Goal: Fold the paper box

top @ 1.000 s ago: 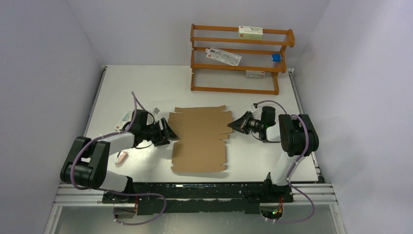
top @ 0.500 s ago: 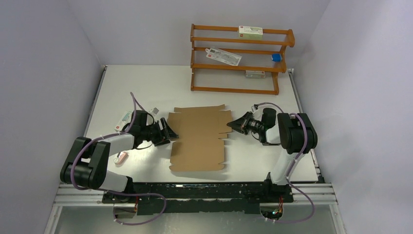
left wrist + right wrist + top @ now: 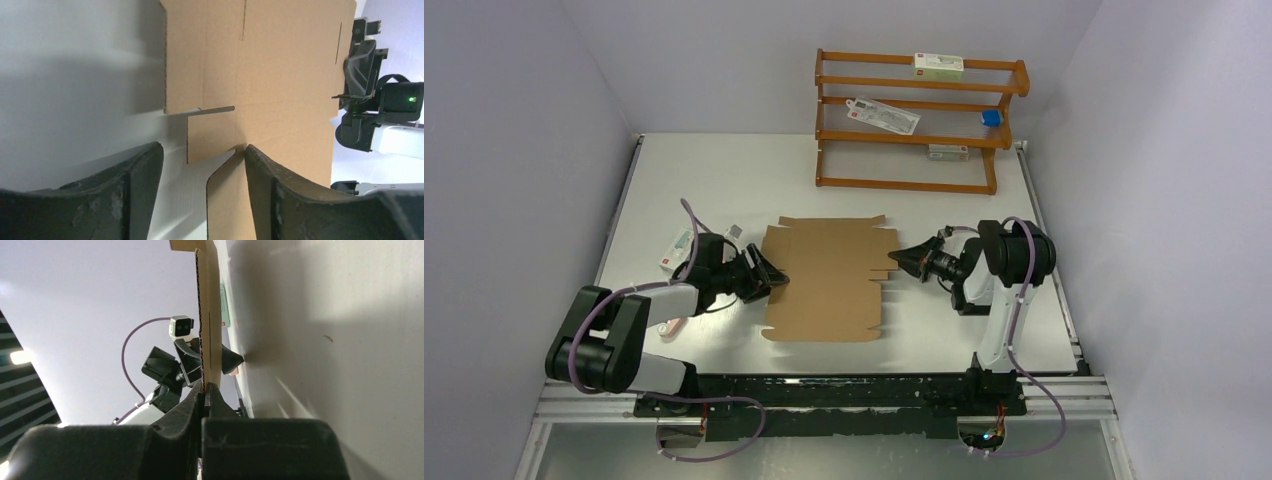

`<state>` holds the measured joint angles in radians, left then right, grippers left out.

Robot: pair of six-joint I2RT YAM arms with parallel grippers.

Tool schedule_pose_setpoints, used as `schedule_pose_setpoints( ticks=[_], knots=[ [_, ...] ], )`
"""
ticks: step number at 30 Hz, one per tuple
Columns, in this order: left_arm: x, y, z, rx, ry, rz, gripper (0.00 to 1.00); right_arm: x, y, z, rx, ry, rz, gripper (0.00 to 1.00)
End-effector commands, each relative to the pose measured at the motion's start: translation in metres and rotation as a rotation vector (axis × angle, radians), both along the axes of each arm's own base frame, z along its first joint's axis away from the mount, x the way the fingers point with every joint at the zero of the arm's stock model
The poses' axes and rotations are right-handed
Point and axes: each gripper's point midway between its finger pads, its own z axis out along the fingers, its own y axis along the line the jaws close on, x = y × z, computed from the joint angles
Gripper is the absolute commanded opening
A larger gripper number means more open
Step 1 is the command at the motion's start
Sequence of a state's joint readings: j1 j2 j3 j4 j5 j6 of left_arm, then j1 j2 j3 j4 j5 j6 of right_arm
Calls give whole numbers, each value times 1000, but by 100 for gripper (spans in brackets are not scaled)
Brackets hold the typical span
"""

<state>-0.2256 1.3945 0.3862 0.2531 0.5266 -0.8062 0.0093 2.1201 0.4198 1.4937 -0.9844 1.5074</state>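
The paper box (image 3: 824,275) lies as a flat brown cardboard sheet with flaps and tabs in the middle of the table. My left gripper (image 3: 776,277) lies low at the sheet's left edge. Its jaws are open, and in the left wrist view (image 3: 201,150) they straddle a notch between two flaps of the cardboard (image 3: 280,75). One finger (image 3: 260,170) rests over the sheet and the other over bare table. My right gripper (image 3: 896,259) reaches in from the right. In the right wrist view (image 3: 204,389) it is shut on the sheet's right edge (image 3: 207,315).
An orange wooden rack (image 3: 919,120) stands at the back, holding white cartons and a small blue item (image 3: 991,117). A white carton (image 3: 679,248) and a small white piece (image 3: 736,230) lie beside the left arm. The table edge (image 3: 619,215) runs close on the left.
The sheet has slid a little to the left. The right gripper has turned, still shut on its edge. The left gripper's jaws have narrowed slightly.
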Motion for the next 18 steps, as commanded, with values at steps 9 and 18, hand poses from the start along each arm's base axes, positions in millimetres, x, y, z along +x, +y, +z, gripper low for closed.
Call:
schedule_pose_setpoints(
  ticks=[9,18],
  knots=[
    [18,-2,16,-54,-42,57,43,5,-4,-2,-147,-75,20,0],
    [21,8,21,40,-88,44,32,10,-9,-16,-259,-80,20,0]
  ],
)
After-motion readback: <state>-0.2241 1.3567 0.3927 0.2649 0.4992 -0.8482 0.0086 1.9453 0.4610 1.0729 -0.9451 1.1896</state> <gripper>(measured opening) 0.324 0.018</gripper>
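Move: Between the left hand's parted fingers runs the paper box's left edge; its notch lies about 2 cm right and 1 cm ahead, at fingertip height. The small left tab is some 2 cm ahead and 1 cm right, the left side flap about 8 cm ahead and 1 cm right. The right hand already grips the right side flap at its fingers; from it that notch lies roughly 22 cm left, 5 cm back and slightly lower. Narrowing its wide-open fingers to about half their gap without shutting on the cardboard, the left hand first stays nearly level, then lifts a little over 1 cm and eases about 1 cm forward, drawing clear above the left edge. The right hand keeps its pinch on the right flap, rises slightly, then sinks to about 1 cm below its start as its fingertips tip down some 10 degrees. ##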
